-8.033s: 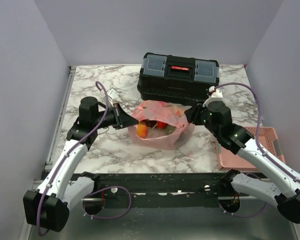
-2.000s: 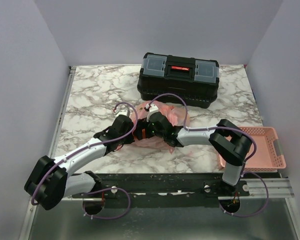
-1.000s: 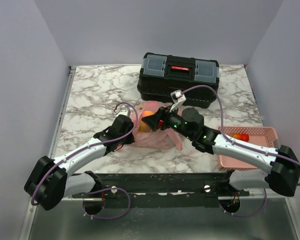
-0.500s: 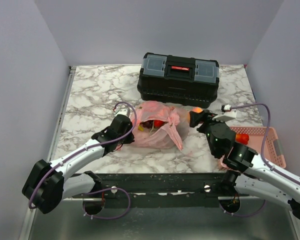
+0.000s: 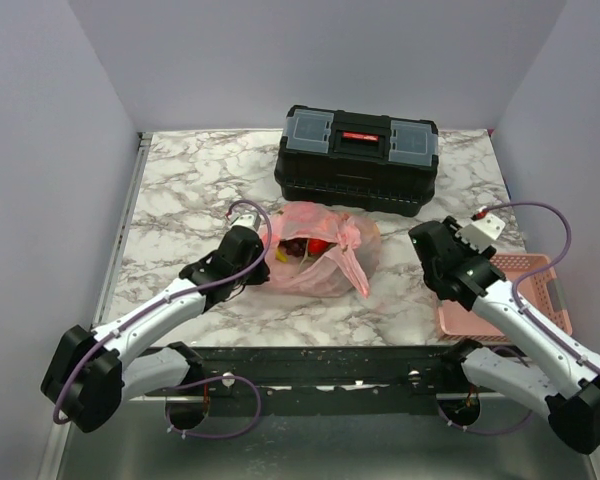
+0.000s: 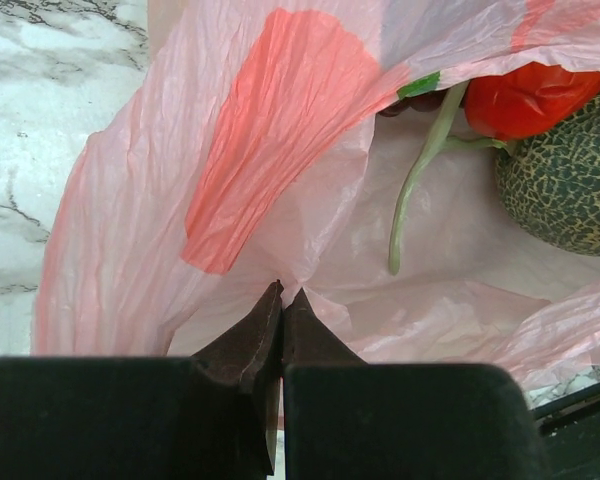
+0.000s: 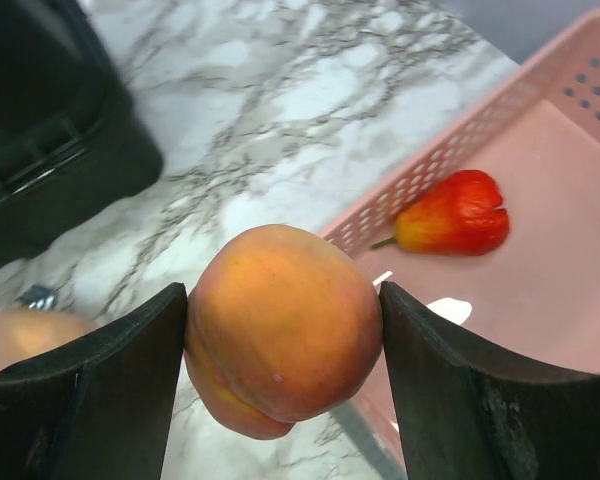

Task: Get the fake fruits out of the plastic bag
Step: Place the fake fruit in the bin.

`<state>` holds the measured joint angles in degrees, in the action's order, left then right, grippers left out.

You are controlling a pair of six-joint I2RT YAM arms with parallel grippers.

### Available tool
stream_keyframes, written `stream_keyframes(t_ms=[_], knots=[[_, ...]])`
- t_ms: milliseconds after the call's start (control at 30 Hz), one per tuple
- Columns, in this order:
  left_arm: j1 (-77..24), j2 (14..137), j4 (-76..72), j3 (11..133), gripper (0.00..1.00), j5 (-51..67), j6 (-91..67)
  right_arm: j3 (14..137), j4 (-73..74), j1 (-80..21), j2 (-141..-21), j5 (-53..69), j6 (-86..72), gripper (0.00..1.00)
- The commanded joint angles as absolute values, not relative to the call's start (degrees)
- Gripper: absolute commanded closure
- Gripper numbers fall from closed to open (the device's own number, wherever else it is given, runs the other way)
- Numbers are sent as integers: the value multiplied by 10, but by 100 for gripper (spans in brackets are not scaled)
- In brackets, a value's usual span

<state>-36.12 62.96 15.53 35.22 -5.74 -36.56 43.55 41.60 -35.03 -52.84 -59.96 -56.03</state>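
Note:
The pink plastic bag (image 5: 325, 265) lies in the middle of the table with fake fruits inside: a red one (image 5: 320, 244) and a dark one (image 5: 295, 247). My left gripper (image 6: 282, 298) is shut on a fold of the plastic bag (image 6: 230, 180) at its left rim. Just past that fold lie a red fruit (image 6: 530, 95) and a green netted one (image 6: 565, 185). My right gripper (image 7: 285, 330) is shut on an orange-yellow round fruit (image 7: 280, 345), held in the air above the back-left corner of the pink basket (image 7: 550, 340).
A red-orange fruit (image 7: 450, 215) lies in the basket (image 5: 545, 290), which stands at the table's right front. The black toolbox (image 5: 358, 158) stands behind the bag, and its corner (image 7: 50, 130) is close to my right gripper. My right wrist (image 5: 450, 265) hangs between bag and basket.
My right gripper has carried the orange-yellow fruit out of the bag and rightward to the basket's edge. The left gripper has kept its hold on the bag.

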Motion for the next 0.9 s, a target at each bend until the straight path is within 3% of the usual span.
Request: stream_keyframes(t_ms=[0,200,500,567,700,800,867], knots=[[-363,602,166,362,100,-43,-361,435,425,-285,-528,-563,-557,99],[-363,575,165,353,100,-33,-366,410,386,-222,-542,-517,-553,99],[-363,551,160,355,100,-1,-366,338,398,-198,-551,-491,-686,96],[-363,547,157,352,100,17,-366,333,396,-197,-545,-492,-694,89],[-363,543,155,350,100,28,-367,331,396,-196,-542,-499,-704,67],[-362,539,151,349,100,33,-367,331,398,-196,-543,-499,-708,42],[-362,538,151,349,100,34,-367,331,399,-196,-542,-499,-707,33]])
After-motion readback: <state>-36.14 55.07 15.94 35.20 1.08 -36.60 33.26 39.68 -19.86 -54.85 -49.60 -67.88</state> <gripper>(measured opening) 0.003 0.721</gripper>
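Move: The right hand, already gripping the peach, is level with the bin's far side: the bin's middle lies about 10 cm to its right, 7 cm back and 15 cm below. The red-yellow pepper in the bin is some 8 cm right and 2 cm back, 15 cm down; the toolbox stands about 20 cm ahead and 25 cm left. From the left hand, pinching the bag's edge, the bag's middle is about 12 cm right, 6 cm ahead and 5 cm lower; the bin is about 55 cm right and 5 cm back. Keeping its grip on the peach, the right hand first swings about 4.5 cm right to the bin's far-left part, then sinks some 8 cm towards the bin while easing 2 cm back, turning about 15 degrees clockwise with its left side rising, and stops there with the fingers unopened. Meanwhile the left hand, still shut on the bag's edge, draws it up about 4 cm and then a little back and right, tilting slightly. ##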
